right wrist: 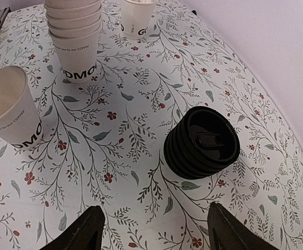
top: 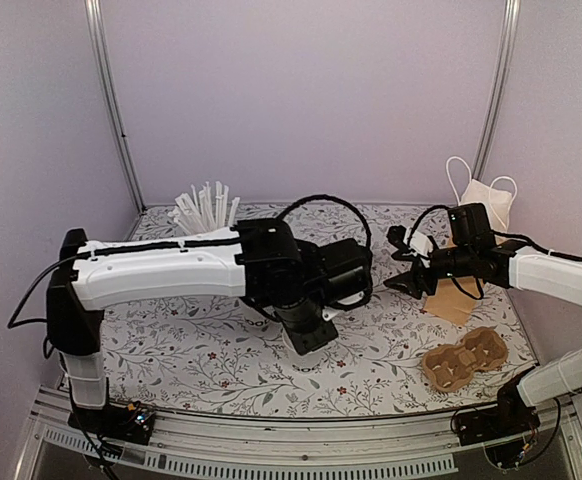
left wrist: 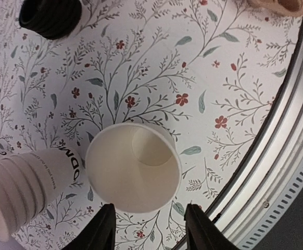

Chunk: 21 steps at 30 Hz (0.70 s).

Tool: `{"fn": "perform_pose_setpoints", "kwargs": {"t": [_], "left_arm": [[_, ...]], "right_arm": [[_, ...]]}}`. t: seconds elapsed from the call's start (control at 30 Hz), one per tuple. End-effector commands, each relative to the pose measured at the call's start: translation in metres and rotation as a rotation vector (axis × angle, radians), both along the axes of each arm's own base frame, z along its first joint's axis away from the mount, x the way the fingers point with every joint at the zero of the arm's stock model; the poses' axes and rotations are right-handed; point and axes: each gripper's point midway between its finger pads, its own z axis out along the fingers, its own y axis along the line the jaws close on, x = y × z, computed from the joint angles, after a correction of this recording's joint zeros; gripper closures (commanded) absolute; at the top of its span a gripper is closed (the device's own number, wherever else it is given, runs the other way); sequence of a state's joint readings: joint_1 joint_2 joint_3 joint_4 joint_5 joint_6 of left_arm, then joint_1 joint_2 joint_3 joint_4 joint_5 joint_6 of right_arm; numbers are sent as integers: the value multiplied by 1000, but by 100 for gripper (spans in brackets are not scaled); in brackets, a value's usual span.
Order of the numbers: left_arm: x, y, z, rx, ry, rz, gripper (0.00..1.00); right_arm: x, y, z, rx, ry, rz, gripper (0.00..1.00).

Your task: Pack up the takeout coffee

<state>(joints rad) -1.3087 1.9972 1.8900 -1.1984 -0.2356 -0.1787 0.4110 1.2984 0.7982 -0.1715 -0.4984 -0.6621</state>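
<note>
A lidless white paper cup [left wrist: 133, 169] stands upright on the floral tablecloth, just ahead of my left gripper [left wrist: 150, 229]. That gripper is open, its fingers [left wrist: 102, 229] on either side, clear of the cup's rim. A stack of black lids [right wrist: 201, 143] lies ahead of my right gripper [right wrist: 159, 232], which is open with nothing in it. In the top view the right gripper [top: 409, 280] hovers at the right of the table. A takeout coffee with its lid on is out of view.
A stack of printed white cups [left wrist: 21, 182] lies beside the single cup. The right wrist view shows the cup stack [right wrist: 76, 36] and two single cups [right wrist: 11, 107], [right wrist: 137, 18]. A cardboard carrier [top: 463, 362], brown bag [top: 453, 298], straws [top: 206, 205] and front rail [left wrist: 276, 156] border the table.
</note>
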Motion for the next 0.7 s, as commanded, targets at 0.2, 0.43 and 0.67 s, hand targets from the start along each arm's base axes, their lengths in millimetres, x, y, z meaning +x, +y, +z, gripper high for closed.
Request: {"fn": "perform_pose_setpoints", "kwargs": {"t": [0.2,0.43,0.67], "left_arm": [[112,121,94,-256,-130,663,52],[149,166,85,-383,-61,814,55],[159,166,58,-355,-2,808,57]], "right_arm": [[3,-1,-6,-14,15,3,29],[3,-2,-6,-21,12,2,29],[2,-1,-9,-27,21,11,29]]}}
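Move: Some 14 cm ahead of the left hand and 11 cm to its left stands the stack of paper cups, its middle about 6 cm below the fingers. The single cup just set down is 3 cm ahead, 8 cm lower; the straw cup stands 28 cm ahead and 20 cm left, the black lids 24 cm ahead and 10 cm right. From the right hand the stack is about 28 cm to the left, nearly level, 7 cm below. Swinging away from the single cup, already released, the left hand travels about 18 cm left and 15 cm forward in an arc, rising some 11 cm and then sinking about 4 cm, to end above and just left of the cup stack's rim. The wrist turns about 50 degrees counter-clockwise; the fingers stay roughly half open and touch nothing at the end. ##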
